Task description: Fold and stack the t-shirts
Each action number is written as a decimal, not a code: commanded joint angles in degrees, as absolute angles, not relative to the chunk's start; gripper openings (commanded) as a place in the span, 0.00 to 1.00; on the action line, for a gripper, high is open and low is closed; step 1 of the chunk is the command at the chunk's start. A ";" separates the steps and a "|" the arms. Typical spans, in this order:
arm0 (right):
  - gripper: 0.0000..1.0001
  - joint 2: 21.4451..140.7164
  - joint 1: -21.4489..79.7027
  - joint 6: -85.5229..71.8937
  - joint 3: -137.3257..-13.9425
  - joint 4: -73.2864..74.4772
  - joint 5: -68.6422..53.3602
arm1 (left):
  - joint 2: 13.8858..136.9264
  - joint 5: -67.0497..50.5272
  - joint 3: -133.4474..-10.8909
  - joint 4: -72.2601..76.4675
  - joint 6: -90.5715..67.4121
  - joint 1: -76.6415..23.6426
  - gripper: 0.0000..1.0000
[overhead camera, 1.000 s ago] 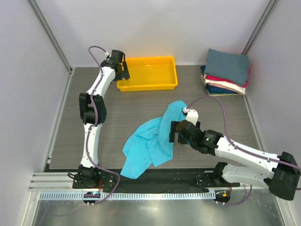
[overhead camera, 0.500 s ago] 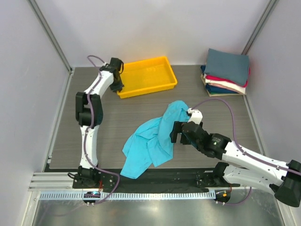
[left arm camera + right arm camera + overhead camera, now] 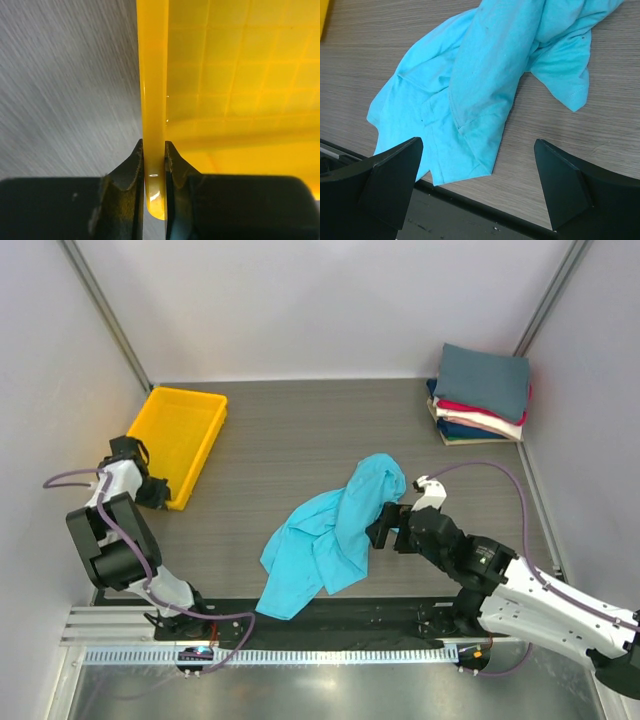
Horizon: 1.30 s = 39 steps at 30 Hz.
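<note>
A bright turquoise t-shirt lies crumpled on the table mat, near the front middle. My right gripper hovers at its right edge, open, with nothing between the fingers; in the right wrist view the t-shirt spreads below the right gripper. Folded t-shirts are stacked at the back right, slate-grey on top, then red, cream and navy. My left gripper is at the far left, shut on the rim of the yellow tray. The left wrist view shows the left gripper pinching that tray rim.
The yellow tray sits against the left side, close to the wall and the slanted frame post. A black strip and the rail with both arm bases run along the table's near edge, just below the t-shirt's lower corner.
My left gripper closed on the tray's rim and dragged the tray from the back middle to the far left, turning it. The right arm shifted slightly right, still open.
</note>
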<state>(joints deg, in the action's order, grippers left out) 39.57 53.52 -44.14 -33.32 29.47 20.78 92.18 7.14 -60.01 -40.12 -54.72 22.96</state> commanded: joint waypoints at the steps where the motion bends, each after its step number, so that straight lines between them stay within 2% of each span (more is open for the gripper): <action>1: 1.00 38.85 53.70 -44.82 -32.52 30.41 20.22 | 90.87 0.36 -61.25 -34.46 -60.11 25.22 0.00; 5: 1.00 40.51 53.70 -45.09 -32.17 30.59 18.72 | 93.77 -3.69 -64.41 -32.18 -65.64 29.44 0.00; 11: 1.00 44.82 54.05 -44.91 -31.20 28.48 13.45 | 97.12 -1.84 -72.15 -30.95 -69.95 30.67 0.00; 15: 1.00 47.63 57.56 -45.88 -31.11 25.67 12.57 | 98.17 -6.06 -72.51 -27.16 -75.92 30.85 0.02; 16: 1.00 48.33 58.61 -45.88 -31.37 24.88 12.48 | 98.43 -6.93 -72.34 -26.29 -76.46 30.85 0.07; 18: 0.99 50.09 62.74 -46.58 -32.25 23.64 13.18 | 98.88 -9.75 -72.51 -24.52 -76.29 30.76 0.25; 19: 0.98 52.53 64.58 -47.02 -33.56 23.64 13.62 | 99.05 -10.54 -73.47 -24.70 -74.81 30.85 0.53; 21: 0.96 55.18 69.92 -48.24 -34.97 23.99 14.67 | 98.44 -12.21 -74.09 -26.27 -72.87 30.76 0.82; 24: 0.92 61.15 77.05 -51.50 -38.13 24.08 18.00 | 96.25 -13.96 -74.62 -29.79 -68.21 30.76 0.96; 30: 0.90 78.03 82.97 -53.44 -45.77 26.10 21.79 | 87.47 -13.01 -69.18 -35.07 -61.18 30.85 0.98; 34: 0.82 83.58 83.23 -54.23 -47.29 26.89 24.51 | 77.12 -12.48 -65.57 -37.61 -58.01 30.85 0.97; 39: 0.79 87.97 83.06 -53.61 -48.42 26.89 27.42 | 66.29 -11.25 -62.77 -42.80 -52.74 30.85 0.96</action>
<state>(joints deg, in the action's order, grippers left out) 86.67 82.91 -52.73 -45.65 26.74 22.57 72.07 -11.62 -64.18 -38.94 -57.87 30.68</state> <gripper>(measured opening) 0.795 0.962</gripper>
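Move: The turquoise t-shirt's near hem lies about 11 cm back, 11 cm left and 14 cm below the right hand; the folded pile is some 32 cm ahead, 21 cm right, 8 cm lower. The left hand already pinches the yellow bin's near rim, the bin's middle about 13 cm ahead, 4 cm right, 2 cm lower; from there the hem is roughly 23 cm back, 37 cm right, 5 cm lower. Left shoves the bin forward, releases, rises; right sinks about 12 cm, going back-left to the t-shirt's near hem. ##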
